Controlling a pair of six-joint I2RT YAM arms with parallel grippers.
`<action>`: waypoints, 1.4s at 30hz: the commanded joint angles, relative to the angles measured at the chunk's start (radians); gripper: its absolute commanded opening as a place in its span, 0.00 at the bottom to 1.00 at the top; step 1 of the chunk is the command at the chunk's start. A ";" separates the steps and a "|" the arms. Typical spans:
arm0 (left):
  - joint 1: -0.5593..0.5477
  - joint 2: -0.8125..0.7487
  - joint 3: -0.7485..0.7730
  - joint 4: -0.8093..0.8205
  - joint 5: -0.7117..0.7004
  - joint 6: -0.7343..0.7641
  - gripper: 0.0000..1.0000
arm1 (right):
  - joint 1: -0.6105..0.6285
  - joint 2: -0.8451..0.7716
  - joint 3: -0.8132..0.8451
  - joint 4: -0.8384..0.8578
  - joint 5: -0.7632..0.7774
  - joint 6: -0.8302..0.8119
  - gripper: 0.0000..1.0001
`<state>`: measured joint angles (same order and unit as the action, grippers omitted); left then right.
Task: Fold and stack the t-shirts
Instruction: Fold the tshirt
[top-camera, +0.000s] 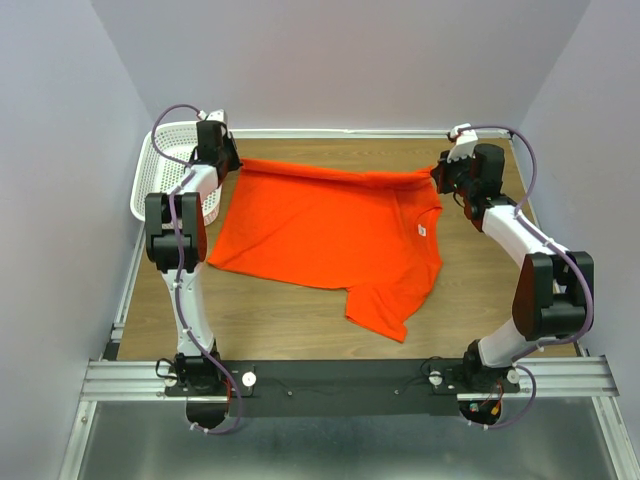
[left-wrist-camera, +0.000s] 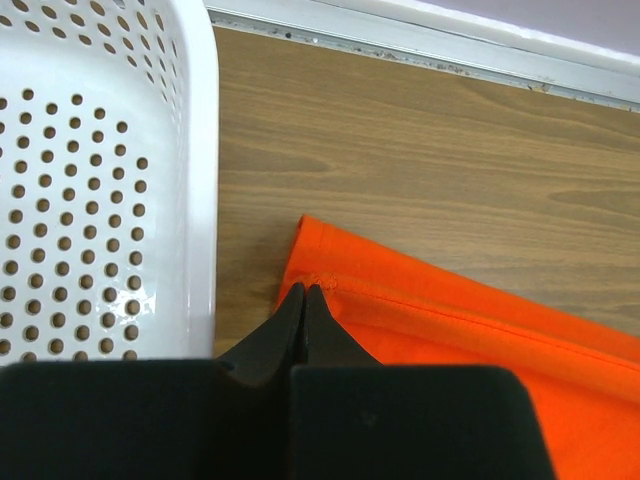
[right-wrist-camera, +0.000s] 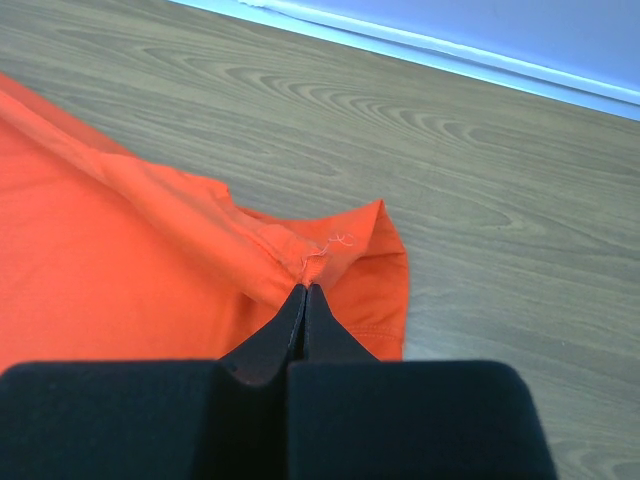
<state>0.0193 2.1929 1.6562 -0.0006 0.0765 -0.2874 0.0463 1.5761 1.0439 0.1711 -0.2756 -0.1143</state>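
Observation:
One bright orange-red t-shirt (top-camera: 330, 230) lies spread over the wooden table, a sleeve pointing toward the near edge and a small white tag (top-camera: 422, 229) showing on its right part. My left gripper (top-camera: 228, 165) is at the shirt's far left corner. In the left wrist view its jaws (left-wrist-camera: 305, 288) are shut, pinching the hemmed corner of the t-shirt (left-wrist-camera: 450, 330). At the far right corner is my right gripper (top-camera: 440, 180). Its jaws (right-wrist-camera: 305, 288) are shut on a small bunch of the t-shirt (right-wrist-camera: 120, 270), with a loose thread just past the tips.
A white perforated plastic basket (top-camera: 165, 170) stands at the far left corner of the table, right beside my left gripper; its wall (left-wrist-camera: 100, 200) fills the left of the left wrist view. A white rail (left-wrist-camera: 420, 45) borders the table's far edge.

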 joint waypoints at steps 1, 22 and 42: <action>0.013 -0.053 -0.018 0.031 0.020 0.021 0.00 | -0.010 -0.033 -0.008 0.019 0.010 -0.016 0.01; 0.013 -0.133 -0.101 0.040 0.017 0.030 0.20 | -0.014 -0.011 -0.016 0.018 -0.004 -0.015 0.01; 0.013 -0.364 -0.285 0.160 0.080 -0.030 0.50 | -0.016 -0.016 -0.062 0.002 -0.097 -0.051 0.00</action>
<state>0.0254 1.8439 1.4055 0.1520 0.1261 -0.2977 0.0380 1.5784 1.0157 0.1711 -0.3183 -0.1307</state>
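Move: The left hand still pinches the t-shirt's far left corner; the table spot where it will be left is right beneath, about 3 cm below. The basket's middle is some 17 cm to the left and 2 cm back, and the far table rail about 13 cm straight ahead. From the right hand, still holding the shirt's far edge at its other end, that table spot lies roughly 52 cm left, 11 cm farther out and 12 cm below. The left fingers let go of the shirt's corner, opening about halfway while the hand draws back some 4 cm; then it lifts clear by about 12 cm, the fingertips tilting up some 15 degrees. The right hand keeps its pinch and holds its end up, nearly still, sinking about 1 cm at the very end. ##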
